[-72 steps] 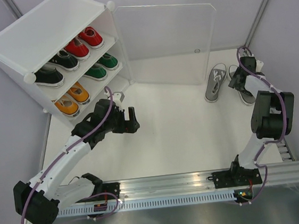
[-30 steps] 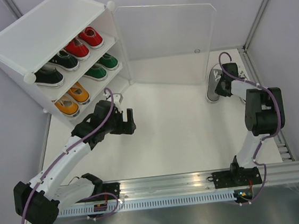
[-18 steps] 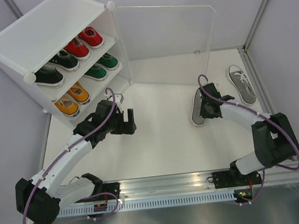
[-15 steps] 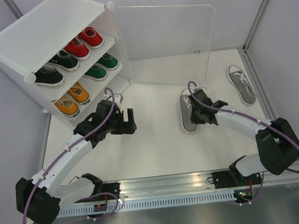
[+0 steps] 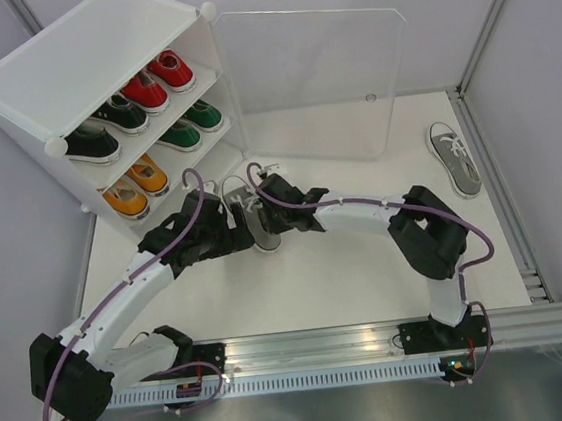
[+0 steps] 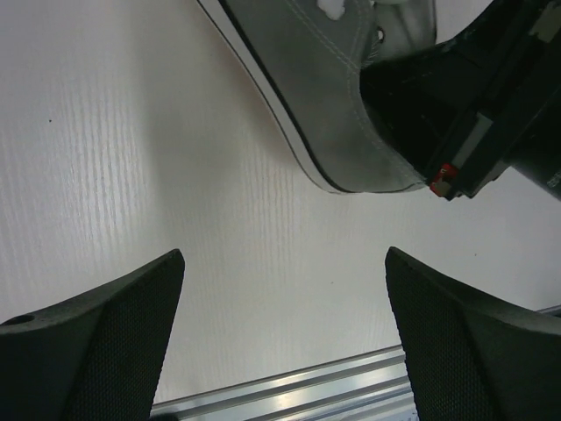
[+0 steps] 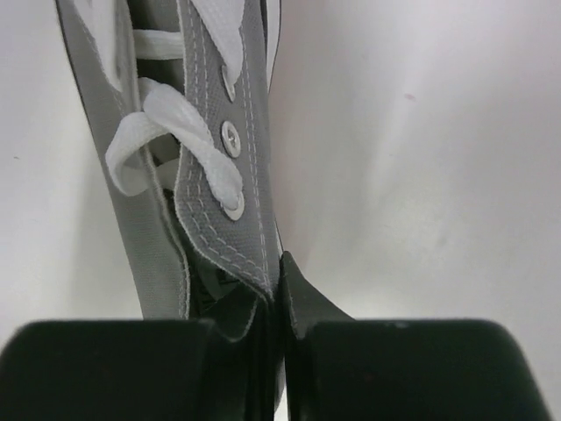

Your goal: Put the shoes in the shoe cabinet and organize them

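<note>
My right gripper (image 5: 267,212) is shut on the side wall of a grey shoe (image 5: 260,235), next to its lace eyelets (image 7: 230,136). It holds the shoe just in front of the shoe cabinet (image 5: 84,60). My left gripper (image 5: 233,228) stands open right beside that shoe. In the left wrist view the grey shoe (image 6: 320,96) lies beyond the open fingers (image 6: 105,342), apart from them. The other grey shoe (image 5: 453,157) lies at the far right. Red (image 5: 159,81), black (image 5: 102,129), green (image 5: 190,125) and orange shoes (image 5: 136,186) sit on the cabinet's shelves.
The cabinet's clear door (image 5: 318,81) stands swung open across the back of the table. A metal rail (image 5: 316,348) runs along the near edge with both arm bases on it. Grey walls close in the left and right sides.
My right arm has swept the grey shoe leftward across the table, from near the clear door's right end to beside my left gripper. The left arm has barely moved.
</note>
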`<action>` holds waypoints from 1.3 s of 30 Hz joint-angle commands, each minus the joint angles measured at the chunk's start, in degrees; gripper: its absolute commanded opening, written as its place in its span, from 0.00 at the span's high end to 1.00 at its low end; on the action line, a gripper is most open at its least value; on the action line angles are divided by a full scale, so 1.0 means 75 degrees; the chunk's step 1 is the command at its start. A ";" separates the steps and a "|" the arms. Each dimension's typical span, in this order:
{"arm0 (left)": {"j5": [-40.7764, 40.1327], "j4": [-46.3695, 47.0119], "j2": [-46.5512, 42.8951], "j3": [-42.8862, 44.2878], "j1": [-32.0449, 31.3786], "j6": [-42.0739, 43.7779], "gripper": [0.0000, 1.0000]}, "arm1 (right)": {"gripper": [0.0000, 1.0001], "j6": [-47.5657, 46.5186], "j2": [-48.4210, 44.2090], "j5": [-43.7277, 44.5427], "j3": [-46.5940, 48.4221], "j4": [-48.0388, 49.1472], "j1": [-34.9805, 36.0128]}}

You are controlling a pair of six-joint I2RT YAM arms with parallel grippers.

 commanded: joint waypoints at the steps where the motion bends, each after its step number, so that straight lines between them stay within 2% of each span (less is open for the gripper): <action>1: -0.0391 -0.0251 -0.0180 0.0046 0.0049 -0.1186 0.03 | 0.83 -0.0031 0.0332 -0.0003 0.0786 0.0651 0.0165; 2: -0.0437 -0.0251 -0.0180 0.0022 0.0049 -0.1340 0.03 | 0.77 -0.0043 0.0322 0.0009 0.0775 0.0650 0.0166; 5: -0.0519 -0.0251 -0.0052 -0.0037 0.0003 -0.1856 0.04 | 0.44 -0.0206 -0.0121 0.0195 0.0320 0.0615 0.0154; 9: -0.0706 -0.0251 0.0299 0.0068 -0.0091 -0.2581 0.04 | 0.27 -0.0510 -0.1129 0.0709 -0.0277 0.0252 0.0165; 11: -0.0928 -0.0251 0.0580 0.0197 -0.0184 -0.2817 0.05 | 0.25 -0.0651 -0.1856 0.1120 -0.0699 0.0030 0.0154; 15: -0.1409 -0.0251 0.1119 0.0489 -0.0454 -0.3636 0.12 | 0.21 -0.0723 -0.2981 0.2104 -0.1508 -0.0229 0.0096; 22: -0.1937 -0.0228 0.2444 0.1076 -0.0782 -0.4435 0.23 | 0.15 -0.0558 -0.4516 0.2212 -0.3032 -0.0018 -0.0197; 29: -0.2359 -0.0075 0.3276 0.1345 -0.0783 -0.4717 0.28 | 0.08 -0.0594 -0.5057 0.2118 -0.3865 0.0064 -0.0455; 39: -0.1844 0.0417 0.4437 0.1287 -0.0888 -0.4880 0.35 | 0.06 -0.0816 -0.5116 0.1791 -0.4217 0.0345 -0.0760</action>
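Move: The grey shoe, its heel towards me, has its middle about 9 cm ahead of my open left hand, 4 cm to the right and 10 cm below. From the left hand, the cabinet's empty bottom shelf is roughly 22 cm ahead, 14 cm left and 12 cm down. My right hand is still on the shoe's collar, with its middle some 5 cm ahead, 5 cm left and 3 cm below; the other grey shoe is about 13 cm ahead, 50 cm right and 4 cm lower. I hand the grey shoe over: my right fingers spread wide and let go of its collar, drifting a little left first, then lifting about 10 cm and swinging right and slightly back before sinking halfway. Meanwhile my left hand turns some 30 degrees counter-clockwise and descends about 10 cm, also forward and right, its fingers narrowing by a third around the shoe's left side wall, one finger at the opening. ##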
